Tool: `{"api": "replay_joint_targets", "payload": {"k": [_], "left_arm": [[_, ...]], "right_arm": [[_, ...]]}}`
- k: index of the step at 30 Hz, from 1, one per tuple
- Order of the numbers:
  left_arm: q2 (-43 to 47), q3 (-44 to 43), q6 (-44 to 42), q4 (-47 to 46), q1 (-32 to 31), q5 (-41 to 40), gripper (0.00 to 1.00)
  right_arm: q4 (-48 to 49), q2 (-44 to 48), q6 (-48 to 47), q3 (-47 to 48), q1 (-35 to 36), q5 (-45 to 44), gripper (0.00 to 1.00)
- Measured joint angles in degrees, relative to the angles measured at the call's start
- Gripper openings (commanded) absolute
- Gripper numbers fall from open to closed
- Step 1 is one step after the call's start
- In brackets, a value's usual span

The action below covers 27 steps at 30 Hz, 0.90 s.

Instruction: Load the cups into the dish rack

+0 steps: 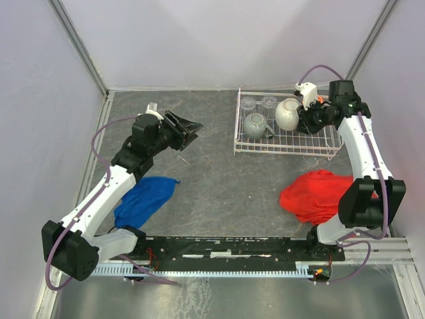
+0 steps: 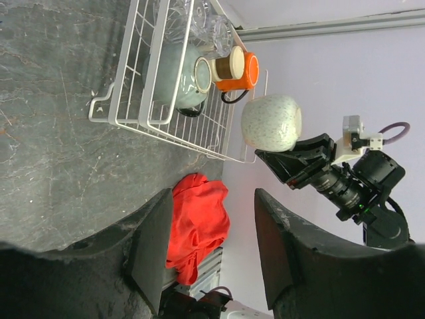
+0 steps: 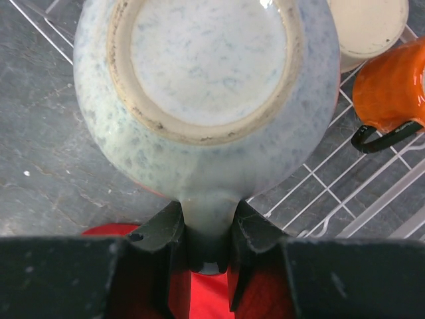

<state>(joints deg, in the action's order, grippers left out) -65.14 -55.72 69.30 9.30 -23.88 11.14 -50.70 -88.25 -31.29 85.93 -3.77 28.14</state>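
Observation:
My right gripper [image 3: 207, 226] is shut on the handle of the cream-white speckled mug [image 3: 206, 86], whose base faces the wrist camera. This mug [image 1: 287, 114] hangs over the white wire dish rack [image 1: 285, 151]. In the rack stand a grey-green mug [image 1: 254, 125], two clear glass tumblers [image 1: 248, 103], an orange mug [image 2: 242, 72] and a tan cup [image 2: 226, 66]. My left gripper [image 1: 192, 131] is open and holds nothing, out over the table left of the rack.
A red cloth [image 1: 315, 195] lies in front of the rack near the right arm. A blue cloth [image 1: 143, 199] lies beside the left arm. Pale walls close in the grey table on three sides.

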Motion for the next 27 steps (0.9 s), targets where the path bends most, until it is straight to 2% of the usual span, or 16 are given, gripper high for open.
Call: {"api": "replay_joint_targets", "payload": {"k": [11,27], "left_arm": [[-0.26,0.0,-0.04,1.16,0.09,-0.04,0.58],[-3.04,0.17,-0.13,0.92,0.13,-0.28,0.58]], "right_arm": [[7.02,-5.07,-3.78,-3.91,-3.04,1.79,0.01],[13.05,-11.67,-8.04,-6.34,-3.37,1.84,0.01]]}}
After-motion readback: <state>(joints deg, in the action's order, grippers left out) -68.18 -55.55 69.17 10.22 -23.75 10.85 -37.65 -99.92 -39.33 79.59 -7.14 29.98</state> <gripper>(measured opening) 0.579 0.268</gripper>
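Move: The right hand already holds the cream mug upside down by its handle. Its rack spot lies about 7 cm ahead, 4 cm left and 12 cm below. The grey mug stands roughly 10 cm left of that spot; the tan cup is some 6 cm beyond it, and the orange mug equally far out but 9 cm to the right. From the left hand, the spot is about 12 cm ahead, 29 cm right and 19 cm down. Right hand, still pinching the handle, lowers the cream mug about 9 cm and forward 4 towards the rack. ##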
